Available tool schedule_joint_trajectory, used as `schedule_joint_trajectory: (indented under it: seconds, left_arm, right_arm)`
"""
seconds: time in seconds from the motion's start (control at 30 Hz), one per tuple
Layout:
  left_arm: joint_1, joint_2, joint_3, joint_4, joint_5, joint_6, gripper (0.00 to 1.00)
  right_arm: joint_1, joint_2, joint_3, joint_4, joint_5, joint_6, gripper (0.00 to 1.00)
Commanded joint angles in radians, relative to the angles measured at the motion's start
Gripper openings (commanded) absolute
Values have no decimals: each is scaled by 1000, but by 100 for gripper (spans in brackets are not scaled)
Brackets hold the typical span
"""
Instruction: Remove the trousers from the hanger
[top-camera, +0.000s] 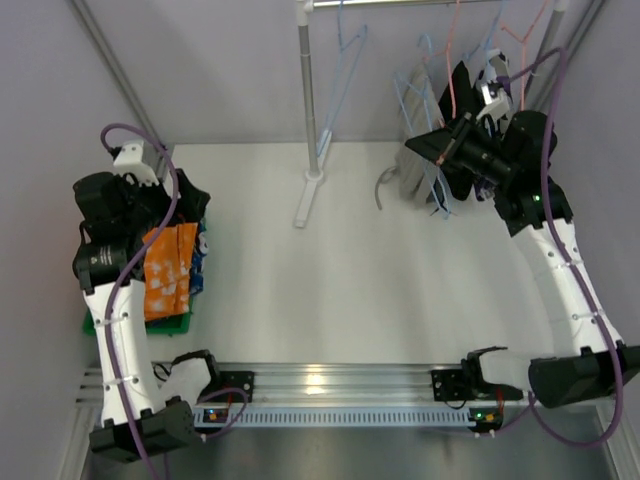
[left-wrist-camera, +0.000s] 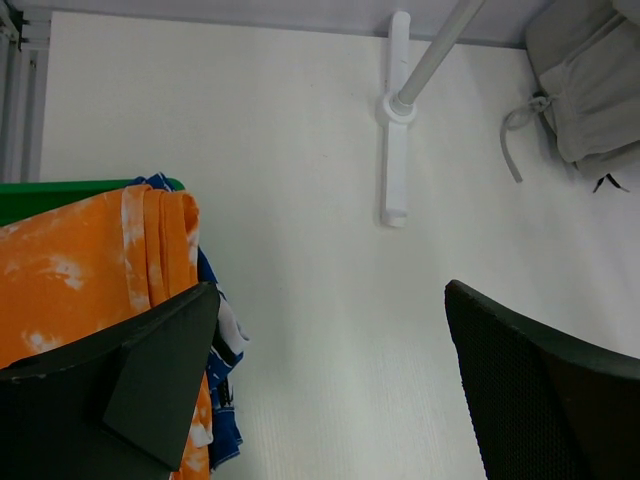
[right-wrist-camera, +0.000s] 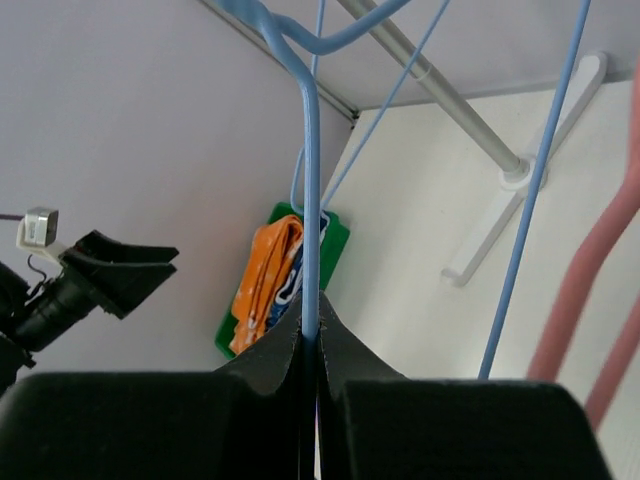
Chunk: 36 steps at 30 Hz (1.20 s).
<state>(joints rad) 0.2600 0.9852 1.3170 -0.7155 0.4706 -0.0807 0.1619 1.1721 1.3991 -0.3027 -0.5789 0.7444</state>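
Grey trousers (top-camera: 414, 168) hang at the right end of the rail; they also show in the left wrist view (left-wrist-camera: 588, 88). My right gripper (top-camera: 441, 146) is shut on an empty hanger's blue wire (right-wrist-camera: 310, 200), pinched between the jaws (right-wrist-camera: 310, 328). Orange trousers (top-camera: 168, 268) and blue patterned trousers (top-camera: 200, 262) lie in a green bin (top-camera: 92, 322) at the left. My left gripper (top-camera: 186, 205) hangs open and empty beside the bin's right rim, with the orange (left-wrist-camera: 85, 265) and blue (left-wrist-camera: 222, 420) trousers by its left finger.
The rack's upright pole (top-camera: 308, 90) stands on a white foot (top-camera: 308, 198) at the table's back middle. Empty blue (top-camera: 345, 70) and pink (top-camera: 520, 35) hangers hang on the rail. A pink hanger (right-wrist-camera: 590, 290) is close to my right gripper.
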Motion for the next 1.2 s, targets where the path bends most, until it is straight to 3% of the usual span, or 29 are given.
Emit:
schedule_joint_trajectory:
  seconds: [0.0,0.23,0.5,0.73,1.17]
  left_arm:
    - [2,-34,51,5,7,-21,99]
    - [2,-68,54,-28,-36,-40,99]
    - [2,-68,62,-39,-50,-67,99]
    - [1,-60,48,-33,-61,-67,99]
    - [2,-91,-16,8,-53,-70,99]
  right_arm:
    - [70,101,161,145,72,-28,0]
    - [226,349,545,-19,436,-203,0]
    - [304,544,799,-49,660,-254,0]
    - [304,575,798,-56,631,-180,0]
    - [295,276,436,-85,476,6,0]
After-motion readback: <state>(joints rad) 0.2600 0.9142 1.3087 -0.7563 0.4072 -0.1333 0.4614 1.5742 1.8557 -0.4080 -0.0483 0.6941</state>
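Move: I still pinch the empty blue hanger in my right hand; the free spot on the rack's rail lies some 18 cm ahead, 7 cm left and 20 cm above this hand. The other empty hanger hangs about 15 cm left and 12 cm ahead, its middle slightly higher; the grey trousers hang roughly 12 cm ahead and 4 cm right, about 8 cm lower. From my left hand that rail spot is about 37 cm right, 20 cm ahead and 28 cm up. Keeping the hanger's wire pinched, I swing my right hand about 13 cm forward, 8 cm left and 8 cm up towards the rail, past the grey trousers, turning it some 15 degrees clockwise and tipping the fingers up. Then I lower it about 7 cm and draw it back 4 cm, levelling out, to set the hook over the rail. ##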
